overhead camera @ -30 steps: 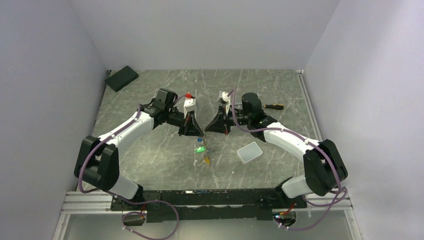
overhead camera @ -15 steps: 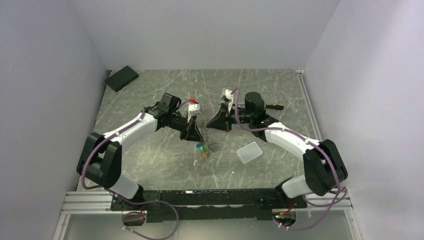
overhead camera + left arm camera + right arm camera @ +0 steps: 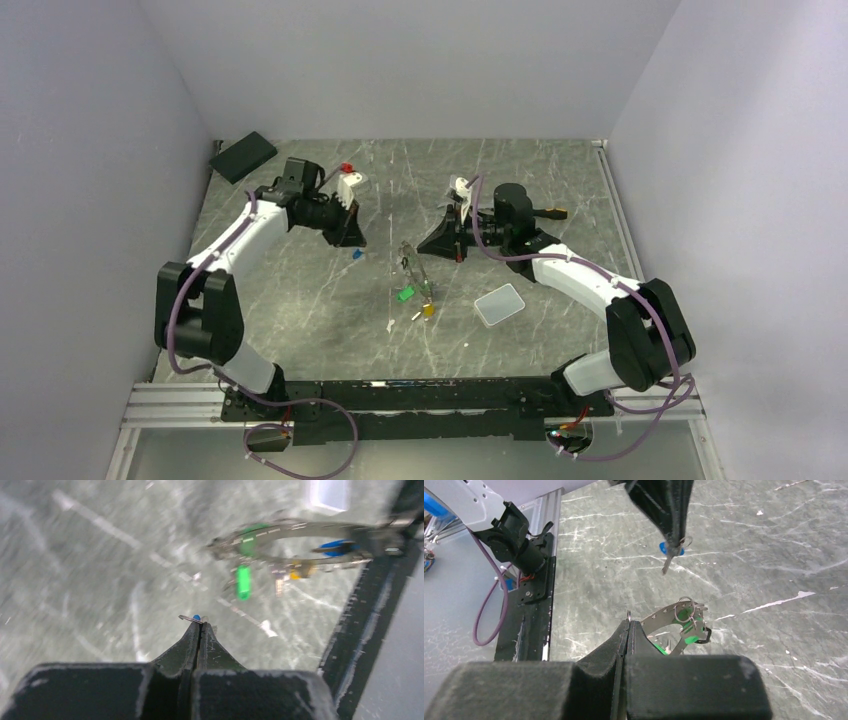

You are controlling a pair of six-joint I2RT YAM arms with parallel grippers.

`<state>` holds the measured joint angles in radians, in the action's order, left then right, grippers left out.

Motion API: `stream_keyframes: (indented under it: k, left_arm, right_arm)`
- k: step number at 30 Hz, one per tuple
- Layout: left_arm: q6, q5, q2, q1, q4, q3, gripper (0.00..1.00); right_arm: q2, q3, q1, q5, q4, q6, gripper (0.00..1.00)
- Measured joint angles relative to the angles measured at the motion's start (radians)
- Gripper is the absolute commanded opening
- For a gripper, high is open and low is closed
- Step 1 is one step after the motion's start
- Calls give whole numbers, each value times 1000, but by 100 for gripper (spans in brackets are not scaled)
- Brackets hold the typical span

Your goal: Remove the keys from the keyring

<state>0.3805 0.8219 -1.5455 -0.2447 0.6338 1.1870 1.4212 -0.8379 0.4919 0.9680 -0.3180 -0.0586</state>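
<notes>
My left gripper (image 3: 354,243) is shut on one small silver key with a blue tag (image 3: 357,255) and holds it above the table, to the left of and apart from the bunch. The key pokes out of its tips in the left wrist view (image 3: 196,618). My right gripper (image 3: 421,249) is shut on the flat metal keyring (image 3: 628,614). The remaining keys (image 3: 410,275) hang below it, with a green tag (image 3: 404,294) and a yellow tag (image 3: 428,310). The right wrist view shows the blue-tagged key (image 3: 671,550) hanging from the left gripper (image 3: 672,532).
The keyring is a flat silver strip with holes (image 3: 664,614), bent into a loop. A pale rounded square pad (image 3: 499,304) lies right of the bunch. A black pad (image 3: 243,156) lies at the back left. A screwdriver (image 3: 548,213) lies behind the right arm. A small white scrap (image 3: 391,327) lies on the table.
My left gripper has pulled away to the left and back with the blue-tagged key in it. The key is now apart from the bunch, which stays with my right gripper.
</notes>
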Motion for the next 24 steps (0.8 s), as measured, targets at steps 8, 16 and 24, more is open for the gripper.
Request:
stream_keyframes:
  k: [8,16,24]
  left_arm:
    - [-64,-411,-111,100,13,8,0]
    - [-132,-665,-187,104,-36,16,0]
    - [-160,-696,-312,104,-62,59,8]
  right_arm:
    - [0,2,0,0,21,15,0]
    - [0,2,0,2,29,24,0]
    - [0,2,0,2,34,25,0]
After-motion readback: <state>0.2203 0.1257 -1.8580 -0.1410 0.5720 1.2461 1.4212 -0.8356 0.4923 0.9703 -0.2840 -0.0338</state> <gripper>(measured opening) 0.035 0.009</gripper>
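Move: The left hand already pinches the freed key with its blue tag; its set-down place is bare table about 13 cm to the left, 8 cm ahead and 14 cm below. The keyring, still hanging from the right fingers, is roughly 13 cm to the left hand's right, 5 cm back and 3 cm lower. From the right hand, that bare spot is about 25 cm left, 11 cm ahead and 19 cm down. Left hand keeps the blue-tagged key, swinging 13 cm left, 12 cm down, somewhat forward, fingers turning downward 45 degrees. ##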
